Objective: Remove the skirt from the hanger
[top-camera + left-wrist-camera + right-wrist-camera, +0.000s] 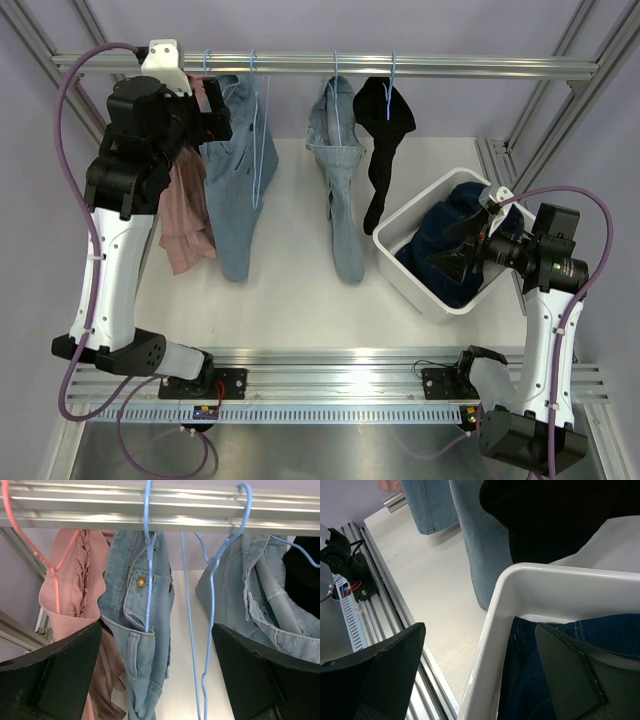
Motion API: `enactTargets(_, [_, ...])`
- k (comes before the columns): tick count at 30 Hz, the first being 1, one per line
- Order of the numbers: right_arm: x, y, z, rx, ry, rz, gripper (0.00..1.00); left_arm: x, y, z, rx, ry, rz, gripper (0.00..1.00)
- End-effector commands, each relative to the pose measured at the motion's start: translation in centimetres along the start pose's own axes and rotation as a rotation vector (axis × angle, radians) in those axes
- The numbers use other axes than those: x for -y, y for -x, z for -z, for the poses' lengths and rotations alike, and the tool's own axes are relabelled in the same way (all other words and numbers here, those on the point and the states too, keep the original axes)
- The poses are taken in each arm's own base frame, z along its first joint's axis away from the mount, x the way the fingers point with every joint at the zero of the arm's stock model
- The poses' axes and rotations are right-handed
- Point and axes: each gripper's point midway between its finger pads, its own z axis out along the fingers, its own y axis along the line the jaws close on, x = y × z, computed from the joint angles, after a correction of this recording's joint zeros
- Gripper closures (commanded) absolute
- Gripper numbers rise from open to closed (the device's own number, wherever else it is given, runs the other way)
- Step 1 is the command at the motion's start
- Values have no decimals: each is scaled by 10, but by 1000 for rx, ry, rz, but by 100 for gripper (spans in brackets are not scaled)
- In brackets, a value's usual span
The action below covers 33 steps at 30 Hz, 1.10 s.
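Note:
A light denim garment with a brass-buttoned pocket (142, 595), the skirt as far as I can tell, hangs from a blue hanger (148, 555) on the rail (100, 517). In the top view it is second from the left (235, 190). My left gripper (215, 122) is up at the rail, open, and its jaws frame this garment (156, 627) without touching it. An empty blue hanger (210, 630) hangs just to its right. My right gripper (460, 245) is open and hovers over the white bin (545, 580), holding nothing (480, 627).
A pink ruffled garment (185, 220) on a pink hanger (55, 580) hangs left of the denim one. Another light denim piece (340, 190) and a black garment (385, 130) hang further right. The white bin (400, 265) holds dark blue denim (450, 235).

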Motion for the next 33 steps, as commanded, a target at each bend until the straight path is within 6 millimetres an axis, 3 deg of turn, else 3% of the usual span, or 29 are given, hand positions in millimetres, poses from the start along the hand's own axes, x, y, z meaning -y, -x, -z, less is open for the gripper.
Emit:
enactTargets(1, [-3, 3, -1, 17, 28, 19, 0, 14, 26, -3, 87, -85, 17, 7])
enactTargets(4, [-1, 1, -1, 12, 23, 14, 1, 12, 18, -19, 57, -66, 13, 8])
enactTargets(9, [-2, 1, -1, 14, 29, 13, 1, -12, 4, -39, 29, 26, -6, 9])
enactTargets(15, [-2, 1, -2, 14, 36, 8, 1, -23, -3, -68, 4, 32, 5, 21])
enactTargets(23, [-3, 1, -2, 14, 42, 10, 1, -16, -41, -98, -84, -21, -33, 41])
enactTargets(27, [-4, 0, -2, 14, 49, 13, 0, -16, -43, -104, -62, -32, -61, 62])
enactTargets(30, [-5, 0, -2, 16, 54, 20, 0, -16, -40, -106, -45, -33, -72, 85])
enactTargets(31, [-6, -1, -2, 14, 57, 23, 1, -15, -36, -104, -32, -37, -73, 97])
enactTargets(33, [-8, 0, -2, 20, 72, 45, 0, -12, -30, -102, -3, -53, -76, 100])
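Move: Ahead of the open left hand hangs the light denim skirt's blue hanger, its neck about 9 cm farther out, straight in front and some 9 cm lower. The rod runs across about 11 cm ahead, roughly at hand height. From that neck, level with it both in reach and in height, the pink hanger hangs about 10 cm to the left and the empty blue hanger 8 cm to the right. From the right hand, the neck lies roughly 25 cm ahead, 40 cm left and 10 cm higher. Reaching out towards the denim skirt's hanger, the left hand starts nearly level, then sinks as it advances until it has gone about 9 cm forward and 9 cm down, with the fingertips dipping slightly. On the way the wide-open fingers draw together, mostly late, and pinch the blue wire from its two sides just under the rod. ##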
